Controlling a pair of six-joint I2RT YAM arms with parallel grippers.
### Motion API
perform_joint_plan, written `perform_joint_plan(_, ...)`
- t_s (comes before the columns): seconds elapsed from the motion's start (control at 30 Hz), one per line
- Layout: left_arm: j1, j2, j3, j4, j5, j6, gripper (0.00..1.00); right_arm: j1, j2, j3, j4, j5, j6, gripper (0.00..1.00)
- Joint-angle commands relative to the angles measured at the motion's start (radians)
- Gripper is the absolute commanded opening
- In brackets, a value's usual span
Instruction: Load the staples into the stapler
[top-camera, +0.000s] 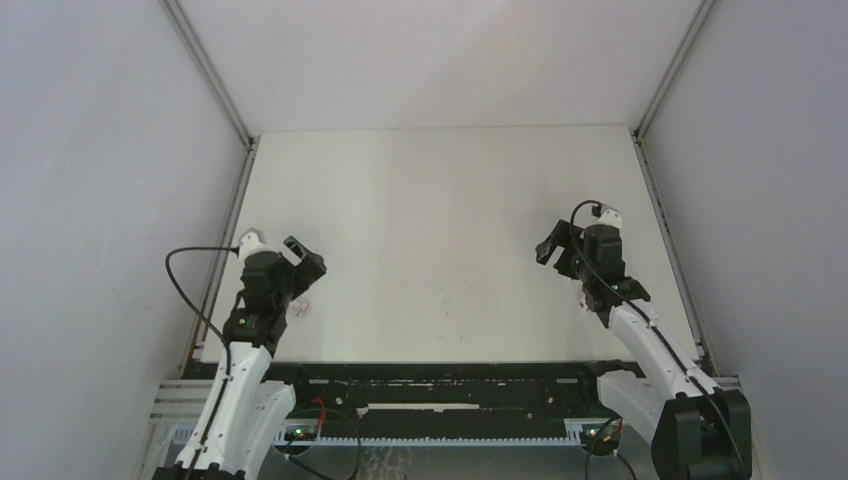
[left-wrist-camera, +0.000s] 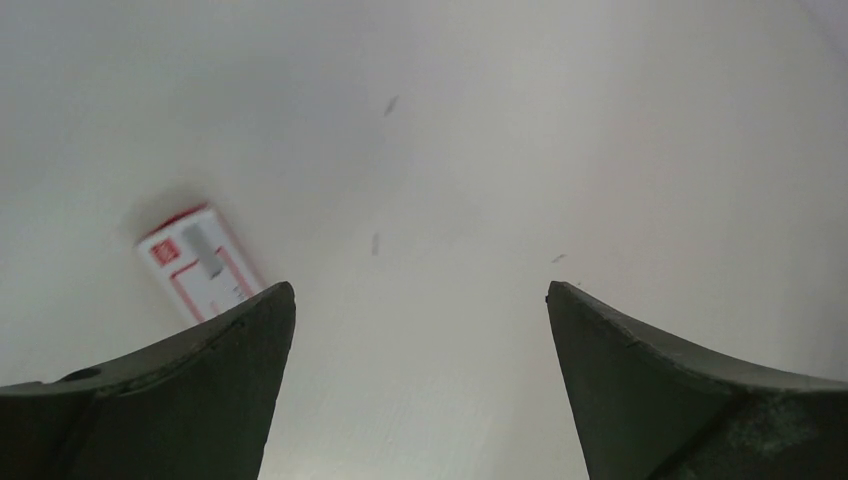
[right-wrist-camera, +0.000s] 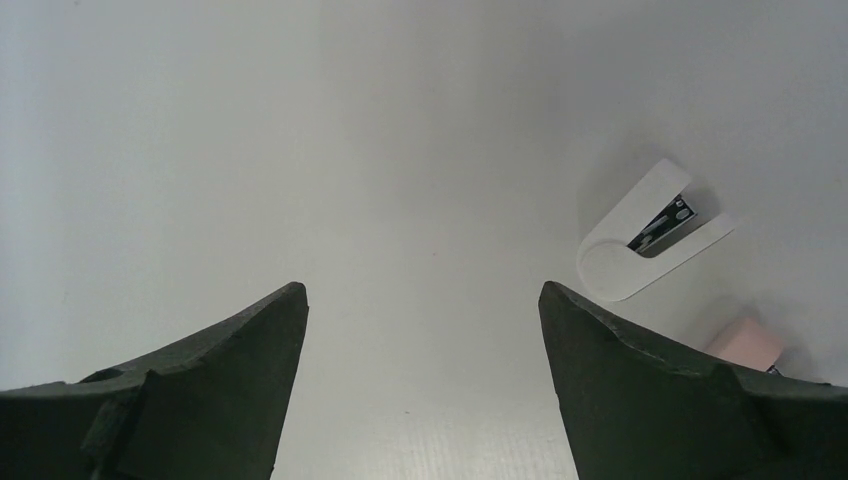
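A small white box with red print, the staples box (left-wrist-camera: 200, 262), lies flat on the table to the left of my left gripper (left-wrist-camera: 420, 290), partly hidden behind the left finger. In the top view the box (top-camera: 300, 309) shows beside the left arm. My left gripper (top-camera: 305, 255) is open and empty. The white stapler (right-wrist-camera: 645, 238) lies on the table ahead and right of my right gripper (right-wrist-camera: 420, 288), which is also open and empty. In the top view the right gripper (top-camera: 552, 245) hovers at the table's right side; the stapler is hidden there by the arm.
A pink object (right-wrist-camera: 745, 345) lies next to the stapler, partly hidden by my right finger. A few tiny dark specks (left-wrist-camera: 375, 243) dot the white table (top-camera: 440, 200). Grey walls close in the table on the left, right and back.
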Motion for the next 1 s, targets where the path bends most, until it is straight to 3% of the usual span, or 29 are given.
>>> perform_joint_plan(0.0, -0.003, -0.018, -0.122, 0.045, -0.255, -0.233, 1.0, 0.033, 0.041, 0.03, 0.024, 0.026, -0.02, 0.85)
perform_joint_plan(0.1, 0.003, 0.013, -0.17, 0.043, -0.376, -0.282, 1.0, 0.041, 0.067, 0.03, 0.036, 0.004, -0.014, 0.85)
perform_joint_plan(0.43, 0.075, 0.234, -0.19, 0.127, -0.357, -0.281, 0.98, 0.045, 0.042, 0.03, 0.006, -0.001, -0.014, 0.84)
perform_joint_plan(0.77, 0.08, 0.367, -0.158, 0.189, -0.332, -0.253, 0.74, 0.043, -0.004, 0.031, -0.015, 0.013, -0.017, 0.84)
perform_joint_plan(0.97, 0.084, 0.415, -0.136, 0.192, -0.305, -0.22, 0.69, 0.042, -0.002, 0.03, -0.017, 0.007, -0.015, 0.84)
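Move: The box of staples lies on the table about 7 cm to the left hand's left, level with it fore and aft and some 14 cm below. The grey strip on top of the box is roughly 8 cm left, 1 cm ahead and 13 cm down from that hand. Nothing else stands near. From the right hand the box lies far across the table, around 60 cm left, 3 cm back and 10 cm lower. Heading for the box of staples, the left hand drops about 12 cm, quickly at first and then easing, while swinging some 7 cm left. It first draws back 3 cm, then creeps forward a little. The wrist turns nearly 30 degrees counter-clockwise and tips further down, and late on the wide-open fingers close by about a third around the box, contact not visible. The right hand dips 2 cm and partly rises again. ##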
